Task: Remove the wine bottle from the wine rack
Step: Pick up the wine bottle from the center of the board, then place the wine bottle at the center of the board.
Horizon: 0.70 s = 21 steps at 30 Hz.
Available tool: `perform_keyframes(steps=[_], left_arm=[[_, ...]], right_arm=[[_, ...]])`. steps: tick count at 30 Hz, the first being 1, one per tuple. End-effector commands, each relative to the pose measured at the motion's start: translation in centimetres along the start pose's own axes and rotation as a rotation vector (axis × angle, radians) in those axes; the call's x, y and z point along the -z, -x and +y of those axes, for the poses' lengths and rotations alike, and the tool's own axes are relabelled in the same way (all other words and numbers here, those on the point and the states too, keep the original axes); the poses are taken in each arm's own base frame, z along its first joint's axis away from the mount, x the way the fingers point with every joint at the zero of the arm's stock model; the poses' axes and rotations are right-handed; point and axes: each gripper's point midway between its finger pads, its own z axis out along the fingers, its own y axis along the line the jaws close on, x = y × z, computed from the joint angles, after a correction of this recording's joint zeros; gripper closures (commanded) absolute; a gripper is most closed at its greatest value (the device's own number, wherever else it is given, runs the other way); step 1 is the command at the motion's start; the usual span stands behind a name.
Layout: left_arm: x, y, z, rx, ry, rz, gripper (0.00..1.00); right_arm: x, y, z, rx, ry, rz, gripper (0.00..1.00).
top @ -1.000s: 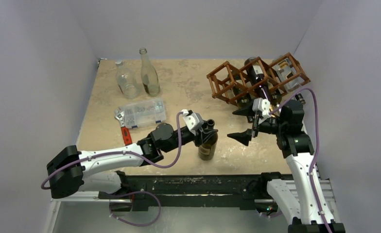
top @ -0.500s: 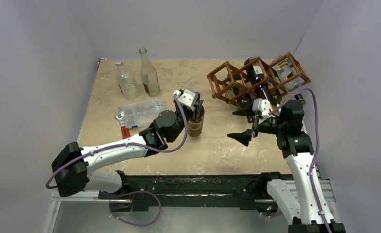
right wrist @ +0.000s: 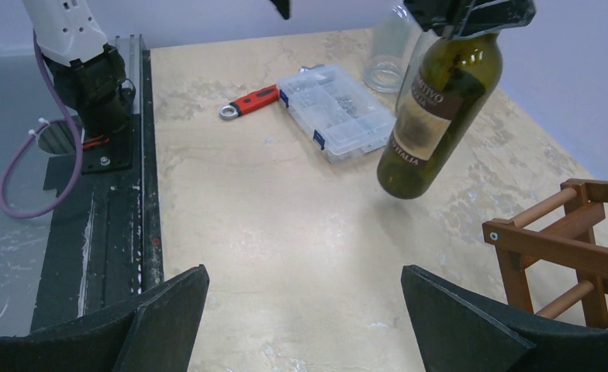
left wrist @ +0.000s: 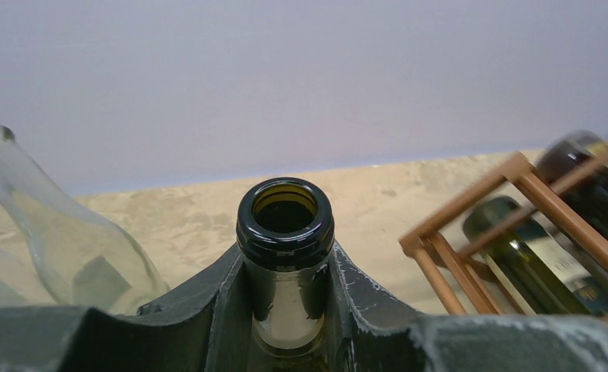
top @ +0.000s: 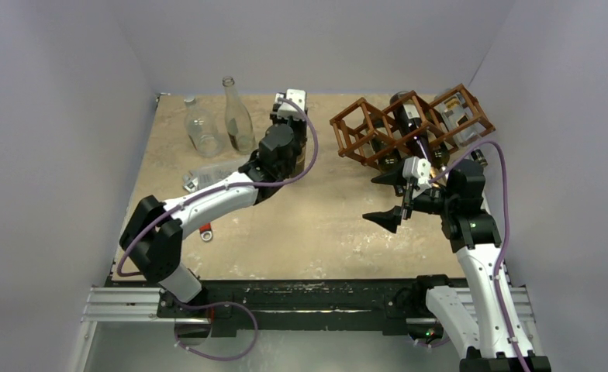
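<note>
My left gripper [left wrist: 285, 263] is shut on the neck of a dark green wine bottle [left wrist: 285, 221], just below its open mouth. In the right wrist view the bottle [right wrist: 433, 101] hangs tilted above the tabletop, label facing out. From above, my left gripper [top: 289, 116] is far back on the table and the arm hides most of the bottle. The reddish-brown wine rack [top: 409, 128] stands at the back right and holds other bottles; its corner [left wrist: 510, 225] is to the right of the held bottle. My right gripper [top: 381, 198] is open in front of the rack, with nothing between its fingers.
Two clear glass bottles [top: 205, 128] [top: 237, 116] stand at the back left, close to the held bottle. A clear plastic compartment box [right wrist: 336, 108] and a red-handled wrench [right wrist: 248, 102] lie on the left. The rack's near corner [right wrist: 572, 240] is beside my right gripper.
My left arm has carried the wine bottle from the front centre of the table to the back, next to the clear glass bottles. The right arm has not moved.
</note>
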Motion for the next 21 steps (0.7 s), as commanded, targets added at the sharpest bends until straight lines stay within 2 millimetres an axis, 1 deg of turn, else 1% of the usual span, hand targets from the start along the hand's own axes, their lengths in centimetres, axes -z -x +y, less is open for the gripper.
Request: perform_keyframes(steps=[1, 4, 8, 13, 14, 21], left_arm=[[-3.0, 6.6, 2.9, 0.109, 0.174, -0.143, 1.0], [-4.7, 6.4, 3.7, 0.081, 0.234, -0.159, 1.0], [-6.8, 5.9, 4.9, 0.085, 0.29, -0.162, 1.0], [-9.0, 4.5, 6.9, 0.105, 0.378, -0.157, 1.0], [-9.5, 3.8, 7.2, 0.099, 0.396, -0.151, 1.0], [-11.5, 2.1, 8.8, 0.081, 0.447, -0.155, 1.0]], right_arm=[[0.1, -0.1, 0.0, 0.013, -0.006, -0.001, 0.01], [0.1, -0.1, 0.0, 0.011, -0.003, 0.0, 0.01], [0.0, -0.2, -0.1, 0.01, -0.003, 0.002, 0.01], [0.0, -0.2, -0.2, 0.009, -0.003, 0.005, 0.01], [0.0, -0.2, -0.2, 0.01, -0.003, 0.005, 0.01], [0.0, -0.3, -0.2, 0.007, -0.002, 0.008, 0.01]])
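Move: The left gripper already holds the wine bottle upright by its neck. The open patch of board it is heading for lies about 15 cm ahead, 7 cm left and some 30 cm below. The tall clear bottle stands about 13 cm ahead and 17 cm left of the gripper, the short clear bottle 12 cm ahead and 29 cm left, and the parts box level with it and 20 cm left. From the right gripper that patch is roughly 38 cm ahead, 28 cm left. Carry the wine bottle about 12 cm forward and half as far left with the left gripper, towards the open patch on the right of the tall clear bottle. Go almost level at first, then sink some 4 cm while still travelling, turning the hand about 25 degrees counter-clockwise. Keep the fingers shut on the neck. ##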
